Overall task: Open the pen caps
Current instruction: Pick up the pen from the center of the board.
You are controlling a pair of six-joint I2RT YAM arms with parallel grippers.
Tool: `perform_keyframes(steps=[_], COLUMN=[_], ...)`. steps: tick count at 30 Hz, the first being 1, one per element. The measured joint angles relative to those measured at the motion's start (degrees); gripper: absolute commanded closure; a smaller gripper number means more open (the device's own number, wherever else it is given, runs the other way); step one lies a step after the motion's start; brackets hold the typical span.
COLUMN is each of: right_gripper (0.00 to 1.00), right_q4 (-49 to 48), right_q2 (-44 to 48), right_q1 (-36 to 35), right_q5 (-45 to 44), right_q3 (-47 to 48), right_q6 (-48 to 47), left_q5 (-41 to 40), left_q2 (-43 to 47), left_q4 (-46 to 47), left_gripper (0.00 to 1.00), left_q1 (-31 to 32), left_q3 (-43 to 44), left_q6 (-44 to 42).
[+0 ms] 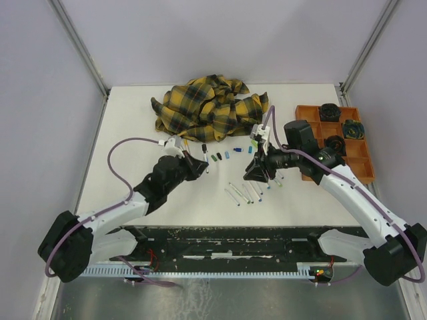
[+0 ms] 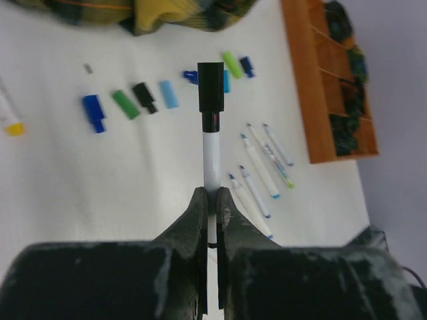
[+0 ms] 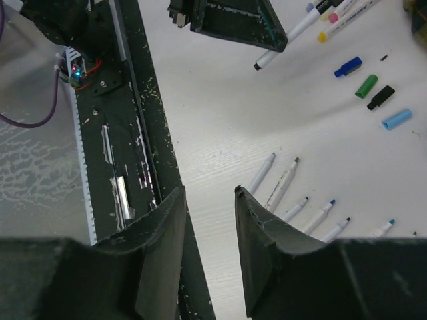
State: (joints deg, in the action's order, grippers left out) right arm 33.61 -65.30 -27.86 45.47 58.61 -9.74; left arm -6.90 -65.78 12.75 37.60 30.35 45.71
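Note:
My left gripper point(image 2: 212, 195) is shut on a thin white pen point(image 2: 212, 157) that points away from it, with a black cap point(image 2: 211, 87) on its far end. From above, this gripper point(image 1: 200, 165) sits left of centre. Loose pen caps lie in a row on the table: blue point(image 2: 94, 111), green point(image 2: 125, 105), black point(image 2: 144, 97) and light blue point(image 2: 169, 94). Several uncapped pens point(image 2: 259, 168) lie side by side nearer the front than them. My right gripper point(image 3: 210, 200) is open and empty above the middle of the table, close to those uncapped pens point(image 3: 283, 187).
A yellow-and-black plaid cloth point(image 1: 210, 107) is bunched at the back centre. An orange compartment tray point(image 1: 363, 160) holding dark objects stands at the right. A few capped pens point(image 3: 340, 17) lie near the cloth. The black rail point(image 3: 143, 147) runs along the near edge.

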Motion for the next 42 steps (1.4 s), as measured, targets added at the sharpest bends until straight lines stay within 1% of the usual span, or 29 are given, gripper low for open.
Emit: perform_keyframes(steps=[2,4,7,10,12,17,20,22,26,27,31,36,42], right_gripper=[0.57,0.57,0.56,0.51,0.49,0.47,0.46,0.45,0.40,0.39,0.38,0.33,0.31], right_q4=[-0.61,-1.44,-2.75,-4.81,-6.91,-17.68,-26.77,-33.59,-52.50,-53.75,-65.31,-73.44,-76.17], right_q2=[0.59,0.81,0.81,0.83,0.81,0.81,0.87,1.01,1.53,1.53,1.53,1.86,1.88], right_q1=[0.37,0.83,1.55,2.56,3.58,6.40,7.02,7.04,7.02,7.02,7.02,7.02,6.95], right_q5=[1.79,3.48,5.53,8.02,10.12,15.74,17.70,18.45,18.75,18.80,18.36,17.53,17.22], right_q3=[-0.04,-0.26,-0.63,-1.31,-2.01,-5.64,-8.98,-11.76,-19.12,-19.50,-21.31,-21.81,-22.73], right_q6=[0.46,1.20,2.97,5.49,7.89,18.29,25.66,30.60,43.15,44.06,52.00,57.72,59.93], left_q5=[3.76,6.32,9.75,11.54,11.96,10.64,8.70,7.41,5.31,4.92,3.69,2.49,2.38], left_q2=[3.17,4.63,5.31,5.29,5.14,3.50,1.81,0.50,-1.36,-1.68,-2.58,-3.87,-5.64], left_q4=[7.91,14.21,24.17,33.35,37.86,47.84,52.87,55.56,59.41,60.22,62.12,62.86,63.10], left_gripper=[0.97,0.97,0.97,0.97,0.97,0.97,0.97,0.97,0.97,0.97,0.97,0.97,0.97], left_q1=[0.66,1.62,3.80,6.73,8.81,14.84,17.40,18.75,21.07,21.62,23.15,23.98,24.83], left_q3=[-4.48,-6.69,-8.57,-10.10,-10.62,-11.43,-12.24,-12.44,-12.44,-12.44,-12.41,-12.24,-11.13], left_q6=[-0.76,-1.60,-2.93,-4.00,-5.20,-8.83,-10.51,-11.52,-13.38,-13.86,-15.06,-16.17,-16.24])
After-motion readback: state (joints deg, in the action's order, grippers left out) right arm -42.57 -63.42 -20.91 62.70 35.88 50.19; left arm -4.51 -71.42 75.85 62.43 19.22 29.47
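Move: The left hand already holds the pen nearly upright, cap on top; the right gripper it is taken to lies about 14 cm to its right, 9 back and 8 above. From the right hand, the pen's cap is some 13 cm left, 11 ahead and 2 lower. On the table, 21 cm below the right hand, the row of uncapped pens lies about 2 cm ahead and 2 left, and the loose black cap roughly 17 ahead and 10 left. Still pinching the pen's body, the left hand lifts it about 14 cm while drawing back and right towards the right gripper, quickly at first, then easing off, its fingers swinging from tipped down to tipped up. The right hand stays nearly over its spot, rises some 7 cm, swings its fingers up about 35 degrees to near level and opens them wider towards the pen's capped end. ##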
